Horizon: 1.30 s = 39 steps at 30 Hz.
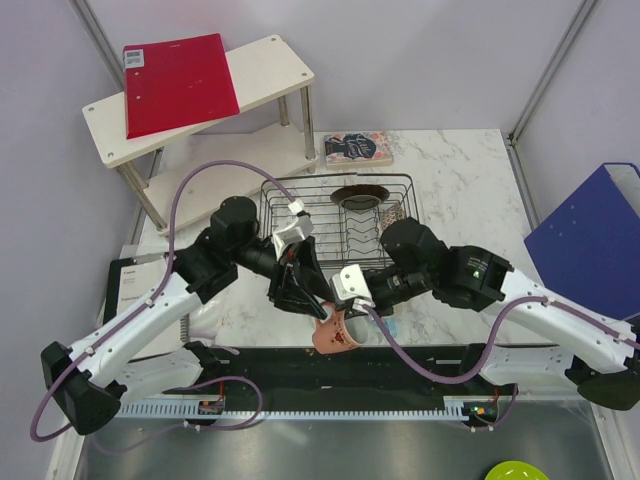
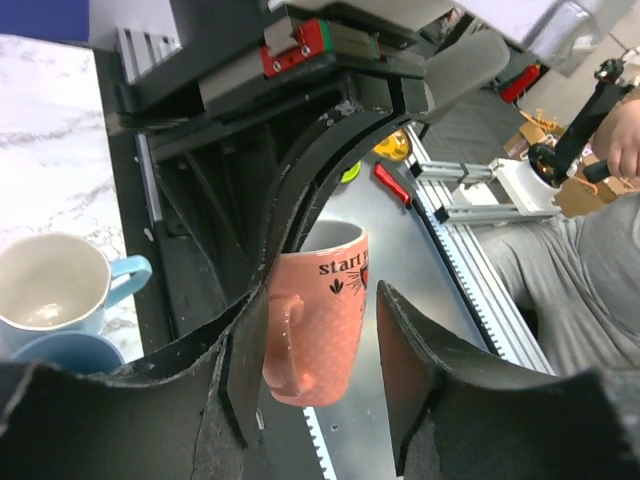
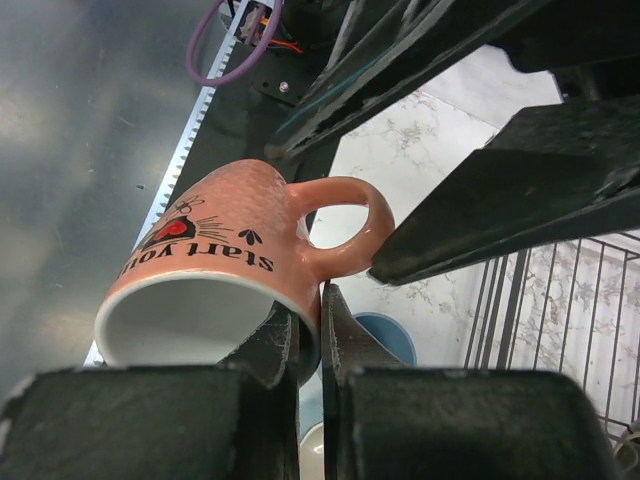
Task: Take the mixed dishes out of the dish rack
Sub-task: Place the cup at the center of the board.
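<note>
A salmon-pink tumbler [image 1: 337, 336] with a handle and black lettering hangs tilted over the table's near edge. My right gripper [image 3: 320, 322] is shut on its rim, one finger inside and one outside, next to the handle. My left gripper [image 2: 320, 300] is open, its fingers [image 2: 245, 370] both on the handle side of the tumbler [image 2: 322, 310], one fingertip close by the handle [image 3: 350, 225]. The wire dish rack [image 1: 300, 205] stands behind both grippers and holds a dark red-brown plate [image 1: 360, 195]. A light-blue mug [image 2: 50, 290] and a blue cup [image 2: 62, 352] stand on the marble beside the rack.
A white two-tier shelf [image 1: 270, 70] with a red folder [image 1: 178, 82] stands at the back left. A book [image 1: 358, 148] lies behind the rack. A blue binder [image 1: 590, 240] is at the right. A lime-green dish [image 1: 515, 470] is at the near right, and a paper [image 1: 135, 285] lies at the left.
</note>
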### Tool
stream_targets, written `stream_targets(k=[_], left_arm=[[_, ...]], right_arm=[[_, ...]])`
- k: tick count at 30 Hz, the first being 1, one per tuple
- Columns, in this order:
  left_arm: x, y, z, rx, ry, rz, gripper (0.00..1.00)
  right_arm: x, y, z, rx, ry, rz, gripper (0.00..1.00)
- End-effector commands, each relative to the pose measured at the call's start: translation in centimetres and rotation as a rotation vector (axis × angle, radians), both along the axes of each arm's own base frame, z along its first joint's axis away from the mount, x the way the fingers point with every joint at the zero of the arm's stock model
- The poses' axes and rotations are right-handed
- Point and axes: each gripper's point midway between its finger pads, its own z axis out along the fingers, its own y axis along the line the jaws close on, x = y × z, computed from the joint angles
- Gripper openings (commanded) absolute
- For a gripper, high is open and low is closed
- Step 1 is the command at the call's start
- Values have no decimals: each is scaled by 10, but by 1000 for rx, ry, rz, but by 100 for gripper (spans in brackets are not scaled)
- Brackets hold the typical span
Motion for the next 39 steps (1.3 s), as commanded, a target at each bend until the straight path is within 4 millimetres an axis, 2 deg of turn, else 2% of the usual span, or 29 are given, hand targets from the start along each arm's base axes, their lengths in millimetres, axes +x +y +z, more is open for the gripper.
stream_targets(k=[1,5,16,23,29,39], left_arm=[[-15,2,-21,63,18,-25,52],[-17,4,-38,110,15,5,52],[-11,8,-56,155,-13,85,56],[11,5,-68,227,-39,205,61],[27,2,-79,302,-45,263,62],[13,-2,-65,254,-30,173,59]], right_arm=[[9,12,28,64,-87,15,0],[11,14,34,67,-96,14,0],[9,6,43,73,-105,-1,0],[4,3,48,78,-104,6,0],[1,1,44,61,-95,12,0],[1,7,36,26,-100,22,0]])
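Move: The pink cup that the left hand is reaching for hangs in the right fingers, about 8 cm below the left hand, 5 cm back and 3 cm to its right. From the right hand, its middle is about 4 cm back, 4 cm left and 2 cm down. On the board, the blue cup stands about 10 cm ahead of the left hand, 7 cm right and 22 cm below; the light-blue cup is 7 cm farther right, level with it. The left hand's rear finger comes up against the pink cup's handle as the hand sinks some 8 cm in two stages. It eases back first, then goes forward past its start, tipping its fingers down about 15 degrees and turning slightly counter-clockwise; they stay a bit over half open. The right hand keeps its pinch on the rim, dips about 2 cm, comes most of the way back up and drifts a centimetre right. ##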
